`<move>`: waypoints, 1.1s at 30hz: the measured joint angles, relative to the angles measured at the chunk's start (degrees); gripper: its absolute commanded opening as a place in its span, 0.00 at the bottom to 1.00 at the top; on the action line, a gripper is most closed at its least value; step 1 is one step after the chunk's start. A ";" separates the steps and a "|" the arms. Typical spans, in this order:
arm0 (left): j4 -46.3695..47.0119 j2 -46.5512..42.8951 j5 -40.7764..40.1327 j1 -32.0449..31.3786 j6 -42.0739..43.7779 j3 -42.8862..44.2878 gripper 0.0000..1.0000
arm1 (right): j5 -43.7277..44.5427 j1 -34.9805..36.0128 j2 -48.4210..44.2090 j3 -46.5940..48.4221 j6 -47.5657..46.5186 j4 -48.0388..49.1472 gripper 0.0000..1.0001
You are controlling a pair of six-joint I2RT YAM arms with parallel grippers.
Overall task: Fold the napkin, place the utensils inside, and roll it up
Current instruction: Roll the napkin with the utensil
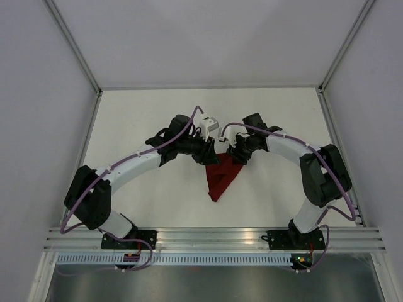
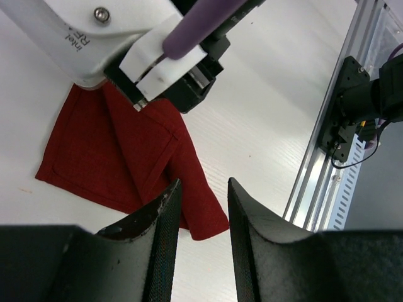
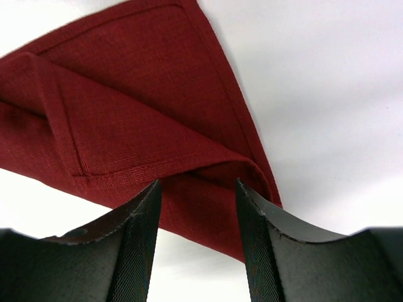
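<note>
The dark red napkin [image 1: 220, 178] lies folded into a long wedge at the table's middle, its point toward the arms. Both grippers meet at its far, wide end. My left gripper [image 1: 211, 155] hangs well above the cloth's left corner. In the left wrist view its jaws [image 2: 203, 189] stand open with nothing between them, over the napkin [image 2: 113, 157]. My right gripper [image 1: 235, 156] is at the right corner. Its jaws [image 3: 198, 189] are open, straddling a raised fold of the napkin [image 3: 138, 107] without closing on it. The utensils are out of view.
The right arm's white wrist and purple cable [image 2: 145, 44] hang close over the napkin in the left wrist view. An aluminium rail [image 1: 214, 238] runs along the near edge. White walls with metal corner posts [image 1: 94, 88] enclose the table.
</note>
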 measured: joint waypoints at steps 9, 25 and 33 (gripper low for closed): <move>6.99 0.00 -4.42 -0.76 -4.22 -8.90 0.40 | -0.26 1.53 0.07 0.00 2.47 0.02 0.56; 14.60 -0.20 -12.09 -7.39 -9.33 -15.47 0.40 | -1.27 2.62 9.75 10.16 11.30 4.35 0.55; 16.15 -2.62 -18.80 -7.72 -12.81 -17.73 0.41 | -2.38 -0.59 6.38 9.35 8.13 1.84 0.65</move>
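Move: The partly rolled napkin strip slants from far right to near left; its middle lies roughly 4 cm left of the right hand, 6 cm back and 3 cm down, with a loose flap about 5 cm left, 2 cm back. The flat panel's free corner is some 10 cm left and 4 cm ahead of that hand. From the left hand the strip's middle is about 5 cm right, 1 cm ahead and 13 cm below, its near tip 9 cm back and 2 cm left. Sweeping low over the napkin, the right hand edges left, then drives forward and left about 6 cm, its open fingers pushing the loose fold towards the flat panel; it finally backs off some 2.5 cm to the right and rises slightly. Meanwhile the open left hand sinks about 7 cm towards the strip, easing back a little and turning some 15 degrees counter-clockwise, still above the cloth. ##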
